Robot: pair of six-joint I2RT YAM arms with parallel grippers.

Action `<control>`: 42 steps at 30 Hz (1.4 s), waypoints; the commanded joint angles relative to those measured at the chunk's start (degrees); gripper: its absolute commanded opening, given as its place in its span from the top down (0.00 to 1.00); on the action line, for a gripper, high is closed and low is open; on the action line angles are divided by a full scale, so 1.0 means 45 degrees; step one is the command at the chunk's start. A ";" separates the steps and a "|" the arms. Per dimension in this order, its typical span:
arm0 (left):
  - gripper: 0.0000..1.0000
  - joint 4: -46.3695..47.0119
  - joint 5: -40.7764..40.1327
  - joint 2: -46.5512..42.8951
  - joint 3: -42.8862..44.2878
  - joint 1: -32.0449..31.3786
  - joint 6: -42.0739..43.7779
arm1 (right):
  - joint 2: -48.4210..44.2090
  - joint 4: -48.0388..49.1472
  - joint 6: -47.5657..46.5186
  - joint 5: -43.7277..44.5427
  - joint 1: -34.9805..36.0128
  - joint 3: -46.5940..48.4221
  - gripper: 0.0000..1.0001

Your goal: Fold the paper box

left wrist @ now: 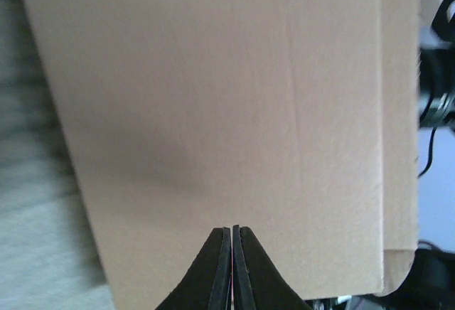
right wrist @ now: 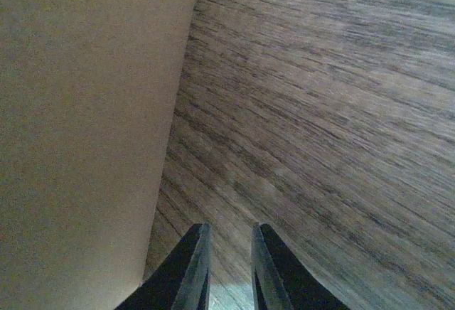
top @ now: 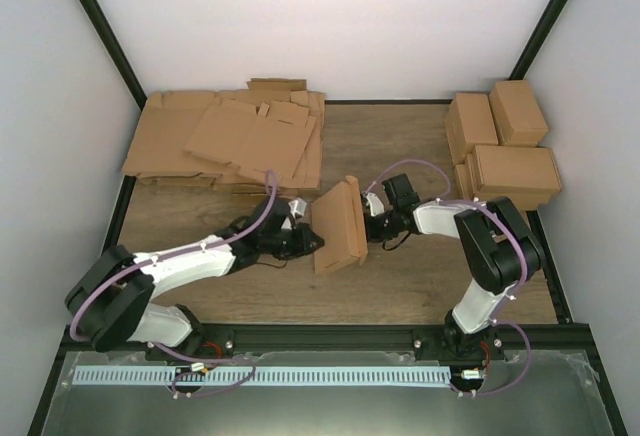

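Observation:
The paper box (top: 338, 224), plain brown cardboard, stands on edge in the middle of the table, between the two arms. My left gripper (top: 311, 240) is shut with nothing between its fingers, and its tip sits at the box's left face. In the left wrist view that face (left wrist: 227, 111) fills the picture just beyond the closed left gripper (left wrist: 232, 229). My right gripper (top: 371, 224) is at the box's right side. In the right wrist view the right gripper (right wrist: 231, 228) is open a small way over bare table, holding nothing, with a box panel (right wrist: 78, 125) to its left.
A heap of flat cardboard sheets (top: 230, 141) lies at the back left. Several folded boxes (top: 505, 146) are stacked at the back right. The wooden table (top: 400, 276) is bounded by a black frame rail (top: 330, 336) at the near edge.

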 commanded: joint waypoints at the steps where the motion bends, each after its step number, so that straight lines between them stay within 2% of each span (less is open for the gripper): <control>1: 0.96 -0.2005 -0.0397 -0.0913 0.0589 0.1224 0.1366 | 0.0414 0.0407 0.0153 -0.0421 0.0135 0.0555 0.82; 4: 0.95 -0.2900 -0.0280 -0.1242 0.0596 0.2202 0.2029 | 0.0549 0.0480 0.0193 -0.0531 0.0147 0.0627 0.82; 7: 0.94 -0.3453 -0.0500 -0.1183 0.0459 0.2430 0.2410 | 0.0603 0.0482 0.0201 -0.0553 0.0191 0.0719 0.82; 16: 0.93 -0.1555 0.0276 0.0198 -0.1151 0.2224 0.2117 | 0.0981 -0.0201 0.0009 0.0334 0.0813 0.1731 0.81; 29: 0.93 -0.0914 -0.0065 0.1682 0.0067 0.0087 0.1390 | 0.1794 -0.0483 -0.0048 0.0800 0.2158 0.2955 0.81; 42: 0.94 0.0185 -0.0856 0.1882 0.0143 -0.1755 -0.0054 | 0.1770 -0.0941 -0.1752 -0.0179 0.2629 0.3031 0.81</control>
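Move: The box stands on edge, running away from me. Its middle is about 5 cm right of my left hand, 3 cm farther out and nearly level in height. From my right hand it is 6 cm to the left, straight across and some 5 cm higher. The flat cardboard stack lies 25 cm ahead and 20 cm left of my left hand. The finished boxes are 18 cm ahead and 32 cm right of my right hand. I swing my shut left hand forward and left, clear of the box's big panel, then dip it and bring it back right against the near, lower part of that panel, ending about 6 cm lower and 3 cm nearer me. Meanwhile my right hand goes about 6 cm left, turning slightly counter-clockwise, its barely open fingers pushing along the box's far right side. ##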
